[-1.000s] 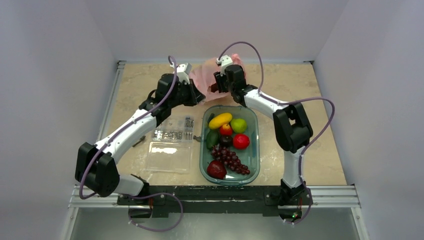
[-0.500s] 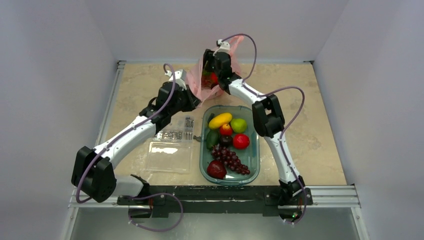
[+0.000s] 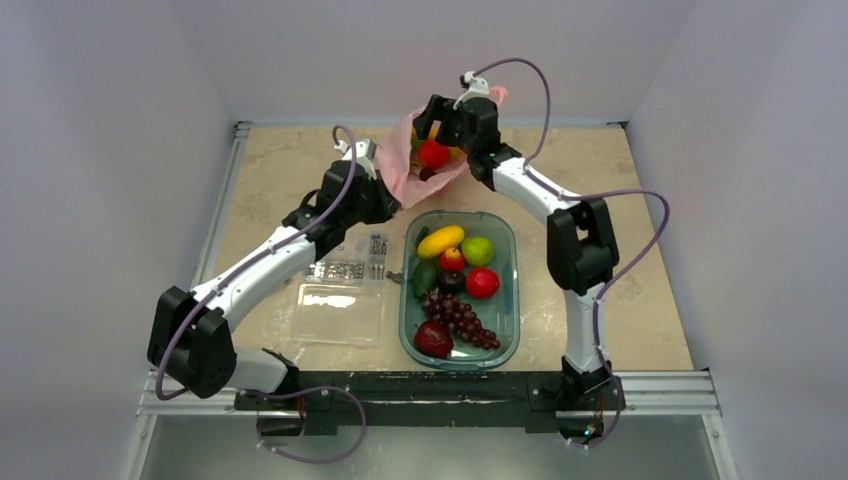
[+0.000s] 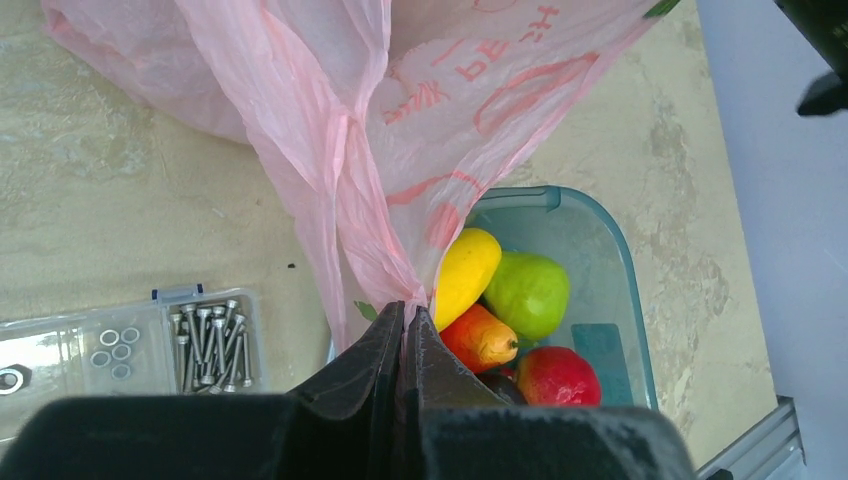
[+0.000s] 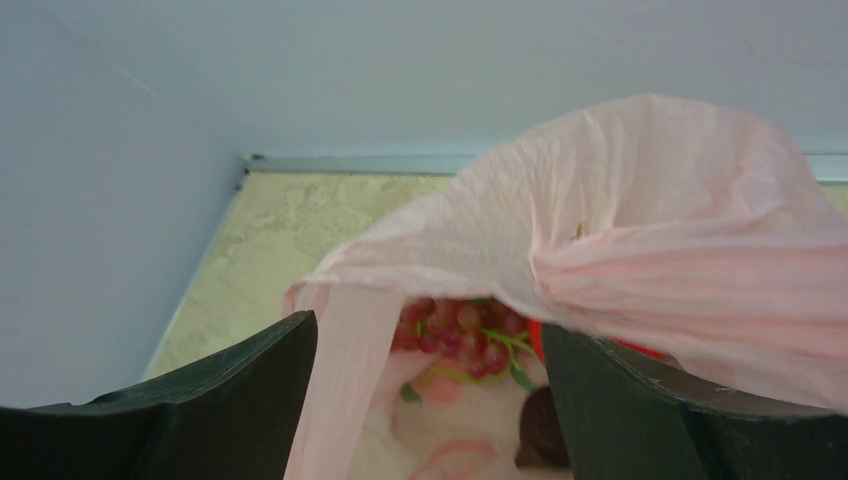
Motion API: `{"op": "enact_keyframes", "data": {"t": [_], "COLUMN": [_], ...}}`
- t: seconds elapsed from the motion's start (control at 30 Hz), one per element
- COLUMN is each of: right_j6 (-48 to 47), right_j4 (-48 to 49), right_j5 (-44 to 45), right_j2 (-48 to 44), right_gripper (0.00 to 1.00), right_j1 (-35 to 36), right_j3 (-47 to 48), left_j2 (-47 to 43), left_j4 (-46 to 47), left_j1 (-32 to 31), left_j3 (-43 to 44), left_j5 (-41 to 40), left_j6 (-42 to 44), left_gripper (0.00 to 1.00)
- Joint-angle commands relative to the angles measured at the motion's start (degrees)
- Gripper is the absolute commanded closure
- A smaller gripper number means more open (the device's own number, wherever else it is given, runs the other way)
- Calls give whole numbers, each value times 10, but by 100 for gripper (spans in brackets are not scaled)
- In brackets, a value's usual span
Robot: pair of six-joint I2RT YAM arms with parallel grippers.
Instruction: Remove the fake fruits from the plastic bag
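The pink plastic bag [image 3: 396, 158] hangs at the back of the table, behind the green tray [image 3: 508, 300]. My left gripper [image 3: 397, 198] is shut on a bunched lower corner of the bag [image 4: 350, 150], its jaws [image 4: 408, 308] pressed together. My right gripper [image 3: 430, 112] is open at the bag's raised mouth. In the right wrist view its fingers [image 5: 425, 322] stand wide apart with a bag strip [image 5: 345, 380] between them. Inside I see a grape bunch [image 5: 465, 325] tinted red by the plastic, a dark plum [image 5: 545, 440] and a red fruit [image 3: 433, 153].
The tray holds a yellow oval fruit [image 4: 465, 272], a green apple [image 4: 527, 293], an orange-red fruit [image 4: 480, 338], a red fruit [image 4: 557, 375] and a dark purple grape bunch [image 3: 460, 318]. A clear box of screws [image 3: 350, 262] and a clear lid [image 3: 340, 312] lie left of the tray.
My right gripper has risen from the bag's top and moved back, and the bag's mouth now stands up and open, showing the red fruit. My left gripper keeps its hold.
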Motion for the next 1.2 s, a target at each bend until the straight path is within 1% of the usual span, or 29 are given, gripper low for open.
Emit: {"op": "enact_keyframes", "data": {"t": [0.0, 0.07, 0.13, 0.17, 0.23, 0.3, 0.33, 0.4, 0.43, 0.47, 0.53, 0.63, 0.7, 0.8, 0.87, 0.93, 1.0, 1.1, 1.17], "right_j6": [-114, -140, -151, -158, -171, -166, -157, -133, -127, -122, -116, -105, -104, -81, -82, -82, -82, -87, -96], "right_j4": [-70, -66, -59, -57, -49, -37, -31, -13, -11, -9, 7, 11, 5, -8, -15, -3, 21, 42, 50], "right_j5": [-3, 13, 13, 13, 42, 51, 56, 58, 58, 59, 48, 29, 41, 84, 108, 110, 107, 109, 110], "right_j2": [-81, -107, -123, -128, -140, -154, -161, -173, -178, -182, -191, -209, -225, -238, -238, -241, -242, -235, -229], "right_gripper": [16, 15, 17, 19, 23, 30, 35, 48, 52, 54, 55, 55, 54, 53, 54, 54, 55, 60, 61], "right_j1": [14, 22, 32, 38, 55, 62, 63, 63, 64, 65, 65, 65, 66, 64, 64, 64, 64, 63, 63], "right_j3": [-70, -115, -148, -161, -190, -217, -229, -258, -267, -277, -299, -306, -305, -301, -296, -302, -313, -317, -318], "left_j2": [15, 16, 15, 13, 8, -4, -12, -33, -41, -46, -45, -14, 19, 78, 125, 174, 216, 261, 278], "left_j4": [-23, -26, -24, -21, -17, -17, -21, -19, -13, -12, -10, -3, -7, -38, -72, -108, -128, -126, -104], "left_j1": [-3, -2, -3, -3, -2, -2, -3, -3, -3, -3, -3, -3, -2, -3, -3, -3, -3, 0, 5], "left_j3": [51, 55, 58, 58, 60, 65, 69, 71, 70, 71, 82, 102, 126, 197, 258, 319, 361, 383, 380], "left_j5": [15, 19, 30, 36, 43, 52, 56, 56, 57, 60, 65, 53, 20, -26, -70, -102, -123, -148, -134], "left_j6": [42, 50, 62, 71, 96, 137, 159, 189, 204, 217, 240, 243, 244, 254, 255, 254, 252, 269, 271], "left_gripper": [99, 95, 86, 78, 54, 28, 18, 7, 3, 2, 0, 0, 0, 0, 0, 0, 0, 0, 0]}}
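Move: The bag's left rim lies about 12 cm ahead of the left hand, 2 cm right and 4 cm lower; that hand still pinches the bag's near corner. The near rim is some 14 cm back from the right hand, 3 cm right and 11 cm below. Inside, the red fruit lies 7 cm back from the right hand, 2 cm right and 15 cm down. The dark fruit is 5 cm nearer than the red one, 1 cm right of the hand and 17 cm below. Back and down the right hand comes, about 13 cm back and 10 cm down to the near side of the bag's mouth, fingers closing to about half open, then rises some 7 cm. Meanwhile the left hand opens wide and lets go of the corner, lifts about 7 cm, then reaches forward 12 cm and dips a little over the left rim, rolling its left side up some 25 degrees. ##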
